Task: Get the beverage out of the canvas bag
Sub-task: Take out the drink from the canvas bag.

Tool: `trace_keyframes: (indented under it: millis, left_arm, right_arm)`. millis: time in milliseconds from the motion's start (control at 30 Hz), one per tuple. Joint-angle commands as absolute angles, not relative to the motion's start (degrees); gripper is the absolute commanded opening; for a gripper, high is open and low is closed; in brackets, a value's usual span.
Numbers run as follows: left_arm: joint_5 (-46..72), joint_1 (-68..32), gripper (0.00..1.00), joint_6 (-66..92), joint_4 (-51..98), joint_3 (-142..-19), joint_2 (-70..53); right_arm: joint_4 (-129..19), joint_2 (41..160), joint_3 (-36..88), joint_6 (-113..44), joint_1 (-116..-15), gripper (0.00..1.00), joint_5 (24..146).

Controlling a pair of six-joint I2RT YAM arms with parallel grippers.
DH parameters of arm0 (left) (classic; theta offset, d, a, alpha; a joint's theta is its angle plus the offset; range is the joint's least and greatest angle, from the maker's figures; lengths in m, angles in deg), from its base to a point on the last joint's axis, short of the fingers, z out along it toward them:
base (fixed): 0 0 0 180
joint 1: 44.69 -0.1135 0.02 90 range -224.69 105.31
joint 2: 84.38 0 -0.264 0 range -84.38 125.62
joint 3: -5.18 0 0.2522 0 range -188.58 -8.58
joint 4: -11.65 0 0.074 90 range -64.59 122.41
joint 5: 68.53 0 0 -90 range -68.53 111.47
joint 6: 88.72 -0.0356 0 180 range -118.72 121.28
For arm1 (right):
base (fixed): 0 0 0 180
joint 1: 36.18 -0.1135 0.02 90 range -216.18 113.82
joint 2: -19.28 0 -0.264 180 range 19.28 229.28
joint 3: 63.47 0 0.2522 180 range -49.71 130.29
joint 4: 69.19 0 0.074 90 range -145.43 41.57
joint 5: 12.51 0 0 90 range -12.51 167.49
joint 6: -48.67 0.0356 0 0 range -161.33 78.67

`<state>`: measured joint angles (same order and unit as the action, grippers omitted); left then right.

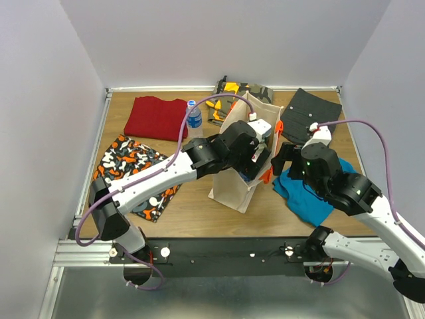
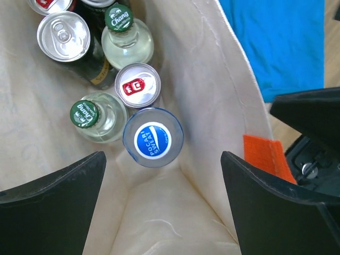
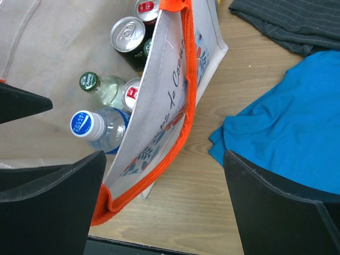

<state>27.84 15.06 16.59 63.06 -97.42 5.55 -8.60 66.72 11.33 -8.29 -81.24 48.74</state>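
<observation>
The beige canvas bag (image 1: 234,179) stands upright mid-table, its mouth open and its handles orange (image 3: 185,101). Inside stand several beverages: a blue-capped Pocari Sweat bottle (image 2: 153,138) (image 3: 87,125), two green-capped Chang bottles (image 2: 99,117) (image 2: 126,37), and cans (image 2: 137,85) (image 2: 64,35). My left gripper (image 1: 255,151) (image 2: 162,207) hangs open in the bag's mouth, above the drinks, with the Pocari cap just ahead of its fingers and only bare canvas between them. My right gripper (image 1: 287,159) (image 3: 162,207) is open outside the bag's right wall. The orange handle loop lies between its fingers, close to the left one.
A clear bottle with a blue cap (image 1: 194,118) stands on the table to the left of the bag. Folded clothes lie around: red (image 1: 157,117), black-orange patterned (image 1: 133,169), camouflage (image 1: 232,90), dark grey (image 1: 312,116) and blue (image 1: 309,196) (image 3: 287,117). White walls enclose the table.
</observation>
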Motion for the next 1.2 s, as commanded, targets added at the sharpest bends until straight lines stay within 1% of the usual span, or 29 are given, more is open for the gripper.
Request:
trace_keyframes:
  millis: [0,233,300,533,733,933,1167]
  left_arm:
    - [32.19,15.34,0.99,18.85,63.81,-98.58,8.16]
    - [32.01,15.34,0.99,20.44,64.34,-100.78,10.8]
    - [31.57,15.34,0.94,20.35,64.26,-101.31,11.07]
    - [31.4,15.34,0.89,19.82,65.31,-103.85,12.65]
    - [30.78,15.25,0.76,19.38,65.75,-104.83,13.44]
    - [31.04,15.25,0.79,19.12,66.72,-104.56,13.62]
    - [30.96,15.25,0.79,19.65,67.07,-104.3,13.79]
  right_arm:
    - [-6.65,65.6,13.13,-7.32,-81.62,1.0,45.76]
    - [-6.56,65.07,13.13,-7.23,-81.62,1.0,45.41]
    - [-6.47,64.89,12.96,-7.05,-81.62,1.0,45.41]
    - [-6.56,64.63,12.61,-7.05,-81.71,1.0,45.94]
    - [-6.04,64.63,12.87,-7.14,-81.62,1.0,45.77]
    - [-5.68,63.84,12.43,-6.96,-81.62,1.0,45.59]
    - [-5.95,64.28,12.26,-7.05,-81.62,1.0,46.03]
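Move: The capped Sweat bottle stands in the bag almost beneath the left hand, about 2 cm ahead and 1 cm right, its middle some 16 cm lower. From that hand, the red-tab can is about 7 cm ahead and 4 cm right, the near green-capped bottle 7 cm ahead and 2 cm left, and the far green-capped bottle 10 cm ahead and 6 cm right, all similarly low. From the right hand, the Sweat bottle lies roughly 12 cm left, 2 cm ahead and 18 cm down. Towards the Sweat bottle's cap, the left hand dips about 3.5 cm while easing forward, rises again nearly as far as it drifts right, then settles about a centimetre lower. It ends slightly down, forward and right of where it began, with the fingers partly closed, still well apart around the line to the cap; no touch can be made out. ##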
